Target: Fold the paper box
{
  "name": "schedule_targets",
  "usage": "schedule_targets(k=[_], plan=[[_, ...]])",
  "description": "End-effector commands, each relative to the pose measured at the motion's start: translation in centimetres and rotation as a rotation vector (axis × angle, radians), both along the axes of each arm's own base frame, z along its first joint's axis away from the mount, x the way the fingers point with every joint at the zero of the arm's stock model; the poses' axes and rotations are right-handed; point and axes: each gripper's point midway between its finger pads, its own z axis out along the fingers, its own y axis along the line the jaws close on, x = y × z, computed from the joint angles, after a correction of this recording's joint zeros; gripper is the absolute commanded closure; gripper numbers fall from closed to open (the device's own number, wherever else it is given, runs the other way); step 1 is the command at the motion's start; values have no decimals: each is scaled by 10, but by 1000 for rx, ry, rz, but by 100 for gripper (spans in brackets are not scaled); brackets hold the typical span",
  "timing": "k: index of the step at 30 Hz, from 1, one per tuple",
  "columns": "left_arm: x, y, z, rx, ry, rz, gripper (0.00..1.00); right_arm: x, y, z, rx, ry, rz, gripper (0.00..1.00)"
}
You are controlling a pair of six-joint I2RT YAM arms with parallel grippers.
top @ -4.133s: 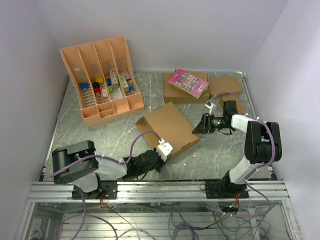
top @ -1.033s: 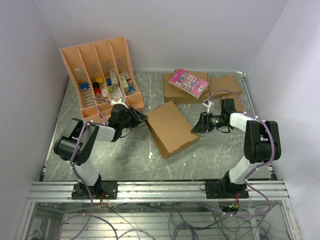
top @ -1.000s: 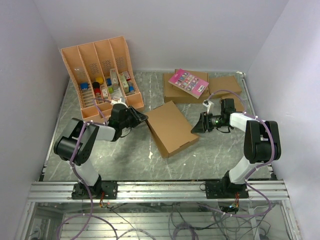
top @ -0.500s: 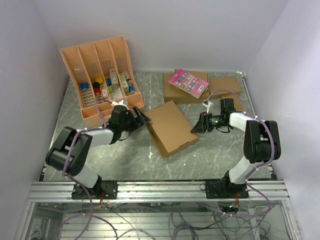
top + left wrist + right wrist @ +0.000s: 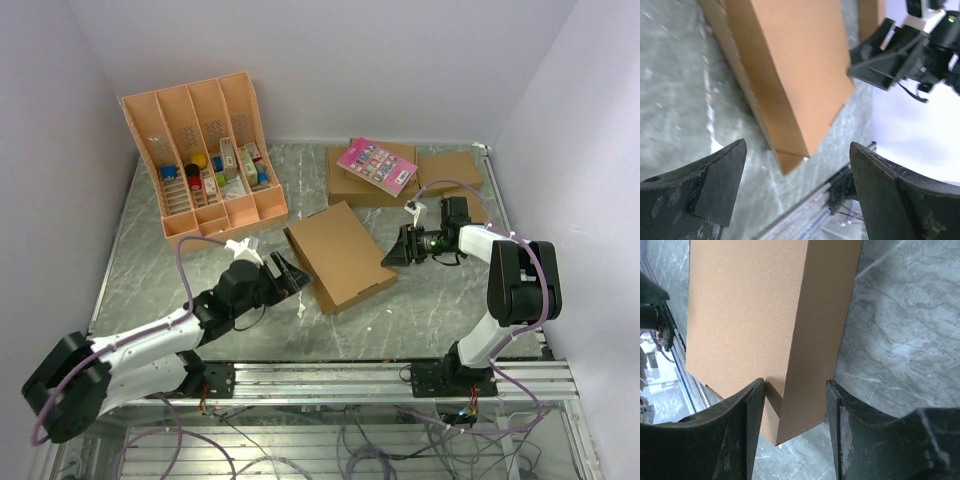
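Observation:
The paper box (image 5: pixel 340 255) lies flat, its left side still open, in the middle of the table, a plain brown slab. My left gripper (image 5: pixel 290 275) hovers just off its near left edge, open wide with nothing between its fingers. In the left wrist view the paper box (image 5: pixel 790 65) sits ahead of the left gripper (image 5: pixel 797 185), and the right gripper (image 5: pixel 880 60) shows beyond it. My right gripper (image 5: pixel 397 250) clasps the box's right corner. In the right wrist view its jaws (image 5: pixel 792 427) press on the top face and side wall of the box (image 5: pixel 750 310).
An orange-tan compartment tray (image 5: pixel 205 160) with small items stands at the back left. Flat brown boxes (image 5: pixel 350 185) under a pink card (image 5: pixel 377 165) lie at the back right, beside another cardboard piece (image 5: pixel 450 170). A white scrap (image 5: pixel 300 310) lies near the box. A metal rail (image 5: pixel 320 380) runs along the near edge.
My left gripper has opened, let go of the box's far left corner and drawn back toward the near side. The right gripper and the box have stayed put.

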Motion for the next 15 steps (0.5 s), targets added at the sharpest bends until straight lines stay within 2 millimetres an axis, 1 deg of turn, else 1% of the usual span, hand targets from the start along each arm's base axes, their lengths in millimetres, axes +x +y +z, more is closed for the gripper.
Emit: schedule_targets(k=[1,4,6,9,15], plan=[[-16,3,3,-44,25,135,6,-4,-8,-23,-99,14,3,50],[-31,-4,5,-57,25,127,6,-4,-7,-23,-98,15,5,50],[-36,-8,5,-54,27,132,6,-4,-6,-23,-97,17,7,50],[-45,-20,3,-54,36,125,6,-3,-7,-23,-98,14,6,50],[-50,-37,-9,-28,63,131,6,-5,-6,-23,-96,18,10,50]])
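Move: The paper box's near left corner, the left hand's aim, lies about 6 cm back, 8 cm to the right and 7 cm below that hand; the box's middle is some 6 cm ahead and 9 cm right, at the same depth. A white mark on the table lies about 7 cm back, straight in line and 10 cm below the hand. From the right hand, that near left corner is roughly 13 cm left, 12 cm back and a little lower. With the right hand's half-open fingers still set about the box's right end and not moving, the left hand, touching nothing, travels back about 6 cm and some 3 cm to the right beside the box, towards its near left corner. It first rises slightly, then sinks about 3 cm, fingers staying wide open and the wrist tipping down only a little. ##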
